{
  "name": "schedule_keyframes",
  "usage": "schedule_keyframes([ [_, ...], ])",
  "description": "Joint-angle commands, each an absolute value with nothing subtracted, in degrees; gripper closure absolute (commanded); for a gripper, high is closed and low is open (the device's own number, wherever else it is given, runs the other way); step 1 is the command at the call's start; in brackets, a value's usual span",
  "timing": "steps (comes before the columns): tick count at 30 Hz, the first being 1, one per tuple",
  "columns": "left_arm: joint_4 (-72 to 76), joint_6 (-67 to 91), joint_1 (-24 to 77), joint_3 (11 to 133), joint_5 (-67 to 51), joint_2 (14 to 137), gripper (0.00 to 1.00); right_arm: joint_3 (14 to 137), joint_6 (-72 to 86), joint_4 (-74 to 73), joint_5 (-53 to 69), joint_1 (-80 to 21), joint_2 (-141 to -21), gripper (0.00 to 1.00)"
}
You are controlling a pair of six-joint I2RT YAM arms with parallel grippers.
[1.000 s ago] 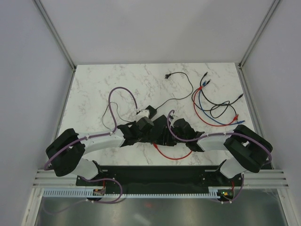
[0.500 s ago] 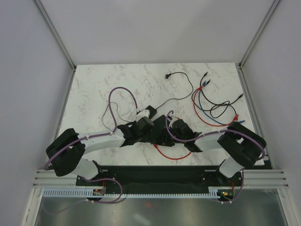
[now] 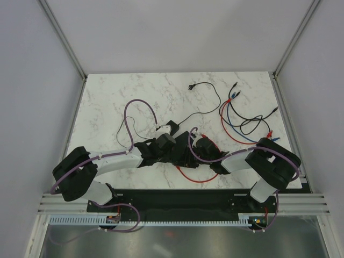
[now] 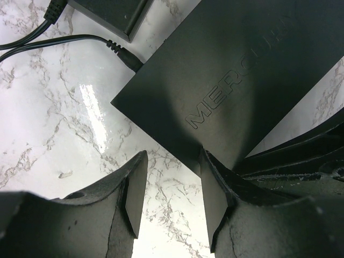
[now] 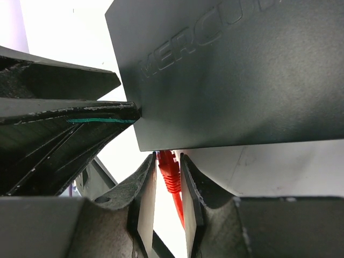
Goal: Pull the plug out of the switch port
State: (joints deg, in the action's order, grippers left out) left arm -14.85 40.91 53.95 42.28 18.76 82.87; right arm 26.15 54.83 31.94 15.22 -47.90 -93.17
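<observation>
The switch (image 4: 242, 70) is a flat matte-black box lying on the marble, largely covered by both grippers in the top view (image 3: 180, 144). A red plug (image 5: 169, 172) sits in the port on its near edge, and its red cable (image 3: 193, 179) loops toward the arm bases. My right gripper (image 5: 167, 199) is closing around the plug, a pad at each side. My left gripper (image 4: 172, 201) stands open at the switch's left corner. Only marble lies between its pads, and its right finger (image 4: 215, 199) rests against the switch's edge.
A smaller black box (image 4: 110, 13) lies just beyond the switch, and a thin black cord (image 4: 126, 56) plugs into the switch's far side. A tangle of red, blue and black leads (image 3: 247, 121) lies at the back right. Another black cord (image 3: 201, 94) runs toward the back.
My right gripper's jaws have narrowed around the red plug, and the right arm's elbow has shifted a little to the left. The left arm and the switch have not moved.
</observation>
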Motion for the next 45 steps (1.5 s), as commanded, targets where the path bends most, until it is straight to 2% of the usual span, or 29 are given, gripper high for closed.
schedule_keyframes([
  [1,-14.8,40.4,53.8,43.3,17.8,83.8,0.48,26.4,55.6,33.6,14.6,-48.3,-94.4,0.69],
  [5,-14.7,40.3,53.7,43.4,17.7,83.9,0.48,26.4,56.3,33.0,13.7,-48.3,-95.2,0.69],
  [8,-14.8,40.3,53.8,43.4,17.7,83.9,0.48,26.5,56.5,32.5,13.5,-48.3,-95.7,0.77],
  [14,-14.9,40.2,53.7,43.8,17.6,84.4,0.48,25.9,56.1,30.9,13.4,-48.3,-96.3,1.00],
  [30,-18.8,38.6,52.8,50.1,14.5,92.9,0.48,29.0,47.4,16.5,15.8,-48.3,-97.9,1.00],
  [38,-19.3,38.4,52.5,51.2,13.4,94.0,0.48,25.7,49.5,22.3,22.4,-45.0,-96.7,1.00],
  [45,-19.4,38.3,52.4,51.3,13.4,94.0,0.48,25.5,47.1,19.4,22.6,-43.5,-95.1,1.00],
])
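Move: The red plug sits almost between the right gripper's open tips, about 1 cm to their left and 1 cm below, level fore and aft. The switch's middle is about 7 cm ahead of the right gripper. From the left gripper, whose finger already rests on the switch, its middle lies about 4 cm ahead and 5 cm right, the red plug 3 cm back and 4 cm right, and the black power adapter about 12 cm straight ahead, all a couple of centimetres down. Shut the right gripper on the red plug at the switch's edge, sinking about half a centimetre as it closes; then turn it slightly counter-clockwise and begin drawing it to the right, about 1 cm. Slide the left gripper some 2.5 cm to the right and slightly forward, tipping its fingers back towards the base by about 5 degrees; leave its opening unchanged and its finger on the switch's top. ##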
